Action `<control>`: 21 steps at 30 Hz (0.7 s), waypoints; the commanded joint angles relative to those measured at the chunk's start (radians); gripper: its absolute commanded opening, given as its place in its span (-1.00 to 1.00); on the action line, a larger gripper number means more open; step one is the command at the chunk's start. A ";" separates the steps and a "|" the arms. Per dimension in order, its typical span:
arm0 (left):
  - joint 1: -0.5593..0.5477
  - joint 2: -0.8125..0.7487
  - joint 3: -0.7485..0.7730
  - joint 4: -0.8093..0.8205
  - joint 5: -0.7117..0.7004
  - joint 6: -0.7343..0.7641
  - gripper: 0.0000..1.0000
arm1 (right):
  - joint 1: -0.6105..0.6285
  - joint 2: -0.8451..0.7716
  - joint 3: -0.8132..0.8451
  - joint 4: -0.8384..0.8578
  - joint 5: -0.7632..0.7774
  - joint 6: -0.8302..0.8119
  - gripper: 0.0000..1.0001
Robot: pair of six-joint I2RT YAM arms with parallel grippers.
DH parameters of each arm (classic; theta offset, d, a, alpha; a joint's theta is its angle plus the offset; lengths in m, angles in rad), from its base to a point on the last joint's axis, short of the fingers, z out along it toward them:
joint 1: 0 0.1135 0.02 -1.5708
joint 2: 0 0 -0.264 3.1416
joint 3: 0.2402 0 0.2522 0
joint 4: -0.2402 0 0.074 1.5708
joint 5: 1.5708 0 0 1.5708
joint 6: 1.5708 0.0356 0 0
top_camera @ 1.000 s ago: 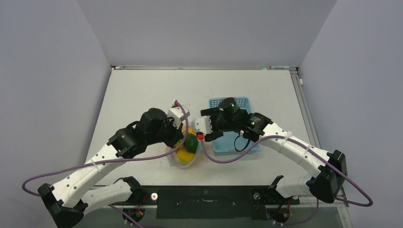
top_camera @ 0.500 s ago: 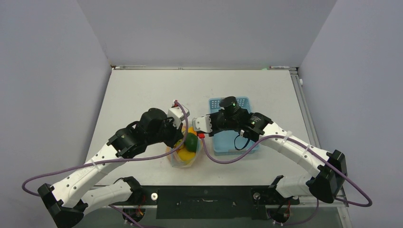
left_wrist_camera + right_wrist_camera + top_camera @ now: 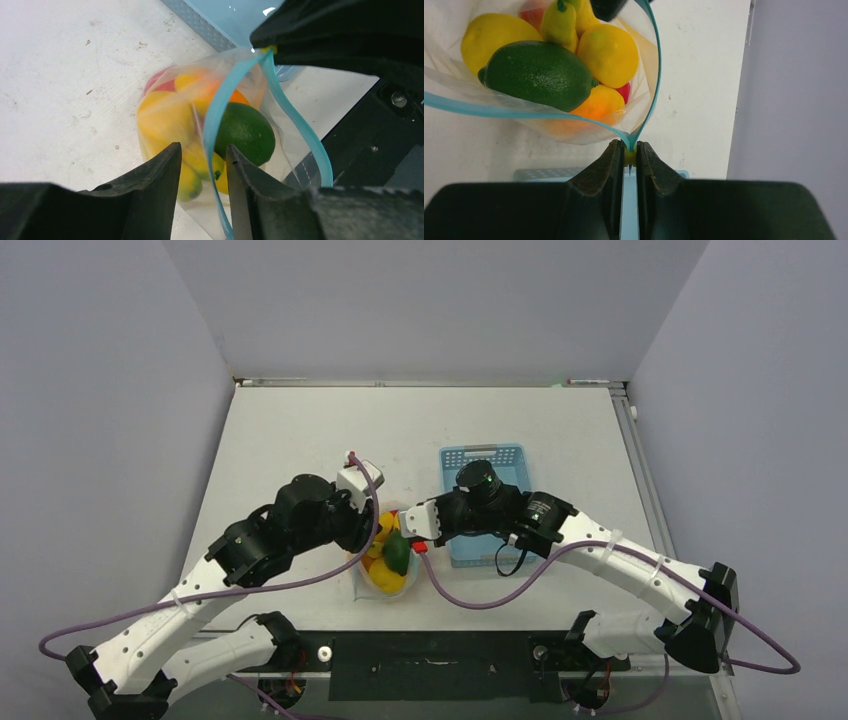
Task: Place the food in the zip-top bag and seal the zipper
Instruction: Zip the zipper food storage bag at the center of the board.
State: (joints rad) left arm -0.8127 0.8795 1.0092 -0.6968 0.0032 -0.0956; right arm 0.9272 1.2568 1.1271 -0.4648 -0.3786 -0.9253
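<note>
The zip-top bag (image 3: 389,565) lies between my two arms, its mouth spread open. Inside it sits the food: a green lime (image 3: 536,75), yellow lemons (image 3: 608,54), an orange (image 3: 596,106) and a red piece behind them. My right gripper (image 3: 629,150) is shut on one end of the teal zipper (image 3: 656,65), pinching a small yellow tab there. My left gripper (image 3: 202,152) is open, and the zipper (image 3: 212,115) runs loosely through the gap between its fingers. The lime (image 3: 245,132) shows just beyond those fingers.
A light-blue lattice basket (image 3: 497,455) stands right of the bag, mostly under my right arm. Its edge (image 3: 549,173) shows just behind my right fingers. Purple cables loop near the table's front edge, and grey walls close in the table.
My right gripper has shut on the zipper's end and pulled nearer. My left gripper has opened off the strip, and the left arm has shifted only a little.
</note>
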 commanded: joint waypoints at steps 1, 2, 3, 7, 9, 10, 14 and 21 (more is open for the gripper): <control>-0.006 -0.045 0.023 0.004 -0.044 -0.007 -0.22 | 0.070 -0.047 0.024 0.013 0.056 0.065 -0.90; -0.006 -0.051 0.030 -0.003 -0.044 -0.007 -0.17 | 0.081 -0.047 0.033 -0.001 0.064 0.074 -0.90; -0.006 -0.058 0.038 -0.006 -0.043 -0.009 -0.10 | 0.092 -0.048 0.042 -0.011 0.071 0.085 -0.89; -0.005 -0.088 0.051 -0.007 -0.026 -0.009 0.18 | 0.117 -0.051 0.075 -0.047 0.102 0.145 -0.90; -0.006 -0.104 0.051 -0.002 -0.011 -0.006 0.24 | 0.130 -0.056 0.094 -0.067 0.111 0.178 -0.89; -0.006 -0.112 0.050 0.003 -0.004 -0.004 0.26 | 0.136 -0.059 0.102 -0.075 0.118 0.198 -0.90; -0.007 -0.142 0.050 0.037 0.084 0.012 0.31 | 0.178 -0.065 0.164 -0.124 0.153 0.286 -0.89; -0.006 -0.181 0.062 0.100 0.204 0.052 0.45 | 0.228 -0.040 0.277 -0.222 0.181 0.433 -0.89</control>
State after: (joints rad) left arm -0.8127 0.7193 1.0176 -0.6884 0.1101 -0.0807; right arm 1.1313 1.2377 1.3155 -0.6678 -0.2306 -0.6025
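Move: The right fingers already hold the bag's yellow slider. From that hand, the zipper's free corner lies about 12 cm back, 9 cm left and slightly below; the avocado is some 5 cm back, 2 cm left and 11 cm down, and the blue basket 4 cm ahead and 15 cm right, well below. The left hand, partly open, has the bag's rim about 2 cm under its fingertips; the slider is 2 cm ahead and 7 cm right of it. Still pinching the slider, the right hand draws back about 6 cm, then up; the left opens wider, rising. ##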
